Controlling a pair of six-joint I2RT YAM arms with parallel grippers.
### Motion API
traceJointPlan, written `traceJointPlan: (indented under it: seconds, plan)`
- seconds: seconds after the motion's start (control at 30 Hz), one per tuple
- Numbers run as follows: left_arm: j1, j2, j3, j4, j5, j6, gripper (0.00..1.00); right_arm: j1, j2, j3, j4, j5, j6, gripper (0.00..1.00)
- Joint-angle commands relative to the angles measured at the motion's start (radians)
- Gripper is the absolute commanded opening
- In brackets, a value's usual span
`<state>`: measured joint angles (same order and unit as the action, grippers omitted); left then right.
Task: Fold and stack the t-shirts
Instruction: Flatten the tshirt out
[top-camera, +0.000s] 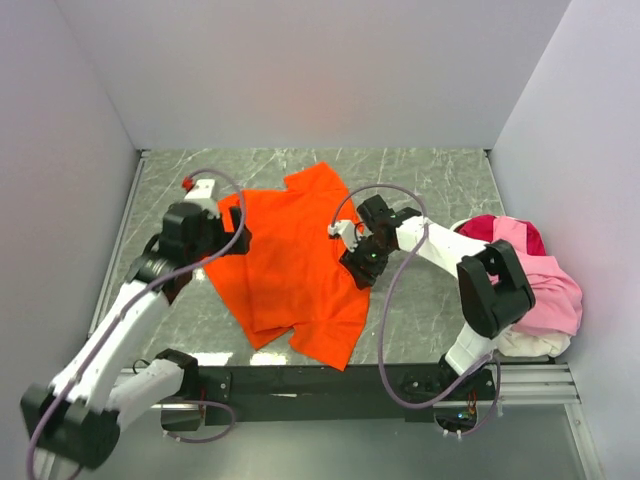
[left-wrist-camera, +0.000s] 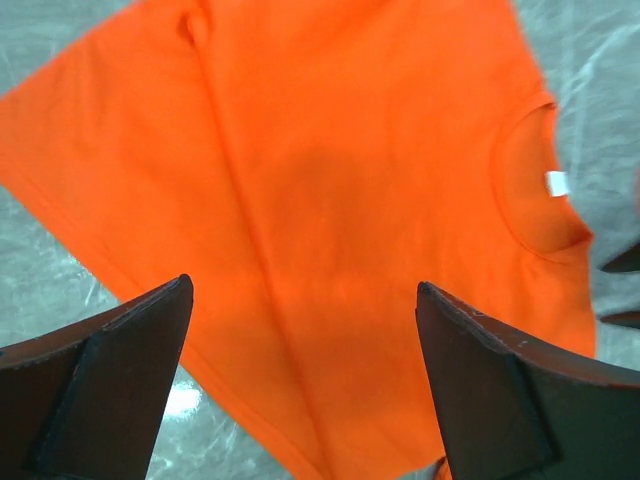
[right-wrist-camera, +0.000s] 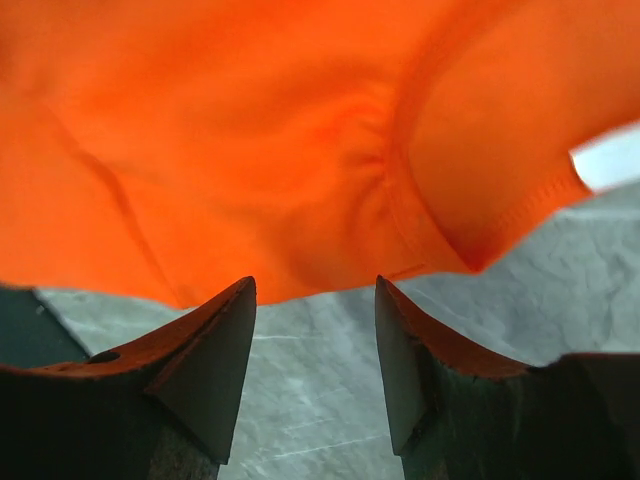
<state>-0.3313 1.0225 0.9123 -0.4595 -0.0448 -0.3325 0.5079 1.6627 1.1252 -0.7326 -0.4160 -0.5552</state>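
Note:
A bright orange t-shirt (top-camera: 290, 260) lies spread on the marble table, its collar toward the right. My left gripper (top-camera: 238, 232) hovers over the shirt's left edge, jaws wide open and empty; in the left wrist view the orange t-shirt (left-wrist-camera: 330, 190) fills the space past the gripper (left-wrist-camera: 303, 288). At the collar side my right gripper (top-camera: 352, 262) stands open just off the cloth's edge; the right wrist view shows the orange t-shirt (right-wrist-camera: 300, 140) beyond the gripper (right-wrist-camera: 315, 285), with bare table between the fingers. Other t-shirts, pink (top-camera: 545, 285), magenta-red (top-camera: 490, 228) and white (top-camera: 525, 343), lie heaped at the right.
Grey walls close in the table at left, back and right. The marble table (top-camera: 430, 180) shows behind and to the right of the orange shirt. A black rail (top-camera: 330, 382) with the arm bases runs along the near edge.

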Motion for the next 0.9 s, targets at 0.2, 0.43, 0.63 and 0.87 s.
traceJointPlan:
  seconds: [0.2, 0.43, 0.63, 0.87]
  plan:
    - [0.003, -0.219, -0.179, 0.122, -0.021, 0.049, 1.00, -0.020, 0.088, 0.004, 0.151, 0.220, 0.235, 0.57]
    - [0.003, -0.248, -0.184, 0.131, -0.013, 0.049, 0.99, -0.031, 0.183, 0.047, 0.131, 0.201, 0.265, 0.45]
    - [0.003, -0.268, -0.191, 0.145, 0.025, 0.052, 0.99, -0.089, 0.160, 0.067, 0.122, 0.247, 0.267, 0.00]
    - [0.002, -0.234, -0.205, 0.182, 0.173, 0.072, 0.99, -0.386, 0.232, 0.292, 0.079, 0.402, 0.198, 0.00]
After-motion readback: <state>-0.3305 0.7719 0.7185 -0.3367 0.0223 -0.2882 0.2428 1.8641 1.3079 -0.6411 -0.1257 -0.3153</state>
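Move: The orange t-shirt's near collar corner, on its right edge, lies about 4 cm ahead of the right hand, 2 cm to its right and 5 cm below. The white neck tag is 8 cm ahead and 2 cm left of that hand; the near sleeve is some 14 cm back and 6 cm left, the far sleeve about 24 cm ahead and 10 cm left. From the left hand the corner is about 28 cm to the right, level ahead, 19 cm down. The shirt's near collar corner is pinched by the half-open right fingers, which go down and forward some 5 cm, turning clockwise, and shut on it; the right hand then drags it about 10 cm forward and to the right, rising slightly and still turning clockwise. The left hand, empty and wide open, eases back 3 cm above the shirt, its fingers tipping up a little. ##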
